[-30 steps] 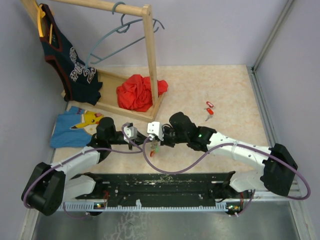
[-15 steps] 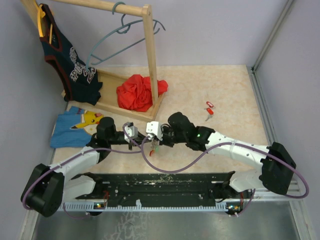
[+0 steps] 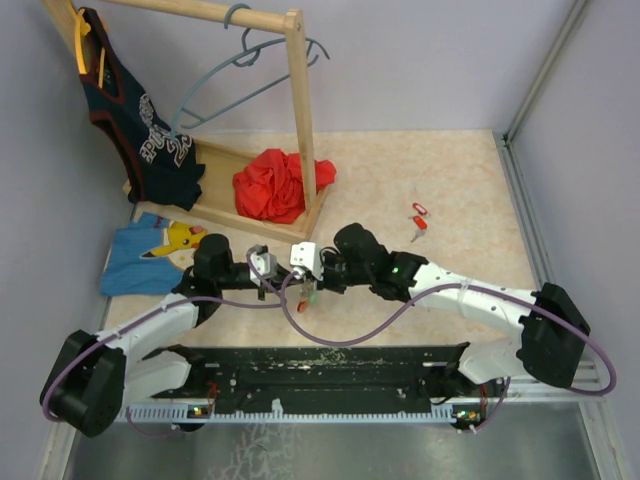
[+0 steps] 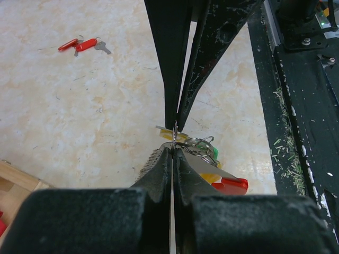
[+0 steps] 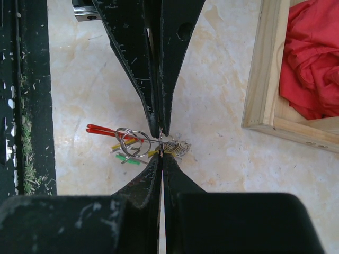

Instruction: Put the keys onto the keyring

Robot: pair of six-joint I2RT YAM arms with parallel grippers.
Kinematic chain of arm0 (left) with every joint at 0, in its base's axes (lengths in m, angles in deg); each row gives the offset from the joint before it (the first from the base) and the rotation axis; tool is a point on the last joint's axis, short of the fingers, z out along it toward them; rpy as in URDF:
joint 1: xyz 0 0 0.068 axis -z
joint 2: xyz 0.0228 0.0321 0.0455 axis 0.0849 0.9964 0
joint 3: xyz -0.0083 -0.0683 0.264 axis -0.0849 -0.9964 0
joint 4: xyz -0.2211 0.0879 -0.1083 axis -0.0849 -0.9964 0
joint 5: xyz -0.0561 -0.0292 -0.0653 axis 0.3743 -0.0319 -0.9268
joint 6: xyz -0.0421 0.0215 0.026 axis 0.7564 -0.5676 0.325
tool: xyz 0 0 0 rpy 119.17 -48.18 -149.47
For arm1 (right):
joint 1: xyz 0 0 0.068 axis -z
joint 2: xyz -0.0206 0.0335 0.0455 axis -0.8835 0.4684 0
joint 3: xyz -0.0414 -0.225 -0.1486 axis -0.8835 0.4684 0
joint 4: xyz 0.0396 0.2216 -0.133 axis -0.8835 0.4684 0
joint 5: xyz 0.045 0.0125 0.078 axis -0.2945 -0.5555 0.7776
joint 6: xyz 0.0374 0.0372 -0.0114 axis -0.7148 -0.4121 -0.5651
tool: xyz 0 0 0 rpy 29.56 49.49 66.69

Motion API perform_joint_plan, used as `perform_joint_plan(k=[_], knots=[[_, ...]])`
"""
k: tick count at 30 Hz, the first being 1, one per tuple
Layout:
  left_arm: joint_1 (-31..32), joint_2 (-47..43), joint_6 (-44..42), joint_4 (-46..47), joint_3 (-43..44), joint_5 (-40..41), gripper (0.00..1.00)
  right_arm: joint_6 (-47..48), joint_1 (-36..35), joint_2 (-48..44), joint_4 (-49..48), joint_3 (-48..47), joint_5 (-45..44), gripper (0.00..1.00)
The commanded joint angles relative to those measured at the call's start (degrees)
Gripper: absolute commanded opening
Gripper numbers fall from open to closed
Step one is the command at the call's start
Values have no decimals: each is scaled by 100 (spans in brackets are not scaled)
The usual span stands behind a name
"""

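Observation:
Both grippers meet tip to tip low over the floor in the middle. My left gripper [image 4: 173,148] is shut on the thin wire of the keyring [image 4: 174,136]. My right gripper [image 5: 161,156] is shut on the same wire from the opposite side. A bunch of keys hangs from the wire beside the tips: a red one [image 4: 230,184], a yellow one [image 4: 210,177] and a green one [image 4: 213,154], with small split rings [image 5: 130,142]. In the top view the bunch [image 3: 312,295] shows just below the two wrists. Two loose red keys [image 3: 418,222] lie apart to the right.
A wooden clothes rack [image 3: 298,110] stands at the back left, with a red cloth [image 3: 278,185] on its base, a dark jersey [image 3: 140,130] and a grey-blue hanger [image 3: 235,75]. A blue shirt [image 3: 150,252] lies left. The black base rail [image 3: 320,365] runs along the near edge.
The right arm has crept slightly left toward the left gripper. Both grippers stay shut on the wire and the bunch of keys has barely moved.

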Motion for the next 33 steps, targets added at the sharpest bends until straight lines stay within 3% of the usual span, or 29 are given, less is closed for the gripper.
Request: perform_joint_plan(k=[1, 15, 25, 28, 33], knots=[[99, -73, -51, 50, 239, 39, 0, 36, -154, -103, -621, -407, 317, 0], [99, -135, 18, 285, 101, 171, 0, 208, -154, -44, -309, -476, 388, 0], [99, -154, 94, 548, -39, 269, 0, 281, -121, -236, -324, -285, 335, 13], [99, -159, 87, 577, -62, 303, 0, 283, -85, -304, -315, -215, 309, 26], [100, -150, 94, 592, -58, 292, 0, 307, 9, -474, -260, -55, 273, 28]])
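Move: Between the right fingertips is the edge of the keyring, its middle only about 1 cm to the right hand's left. The red key hangs roughly 6 cm back, 2 cm left and 3 cm below the right hand; the green key lies some 4 cm back, level sideways and 3 cm below. The wooden box's near corner is about 10 cm ahead, 1 cm left and 9 cm lower. From the left hand, the keyring is about 1 cm to its right. Holding almost still at first, the right hand then opens its shut fingers by about a quarter of their range, letting go of the keyring's edge, and rises some 1.5 cm. The left fingers stay shut and keep their pinch on the keyring while that hand eases up and forward, about 1 cm in all. ##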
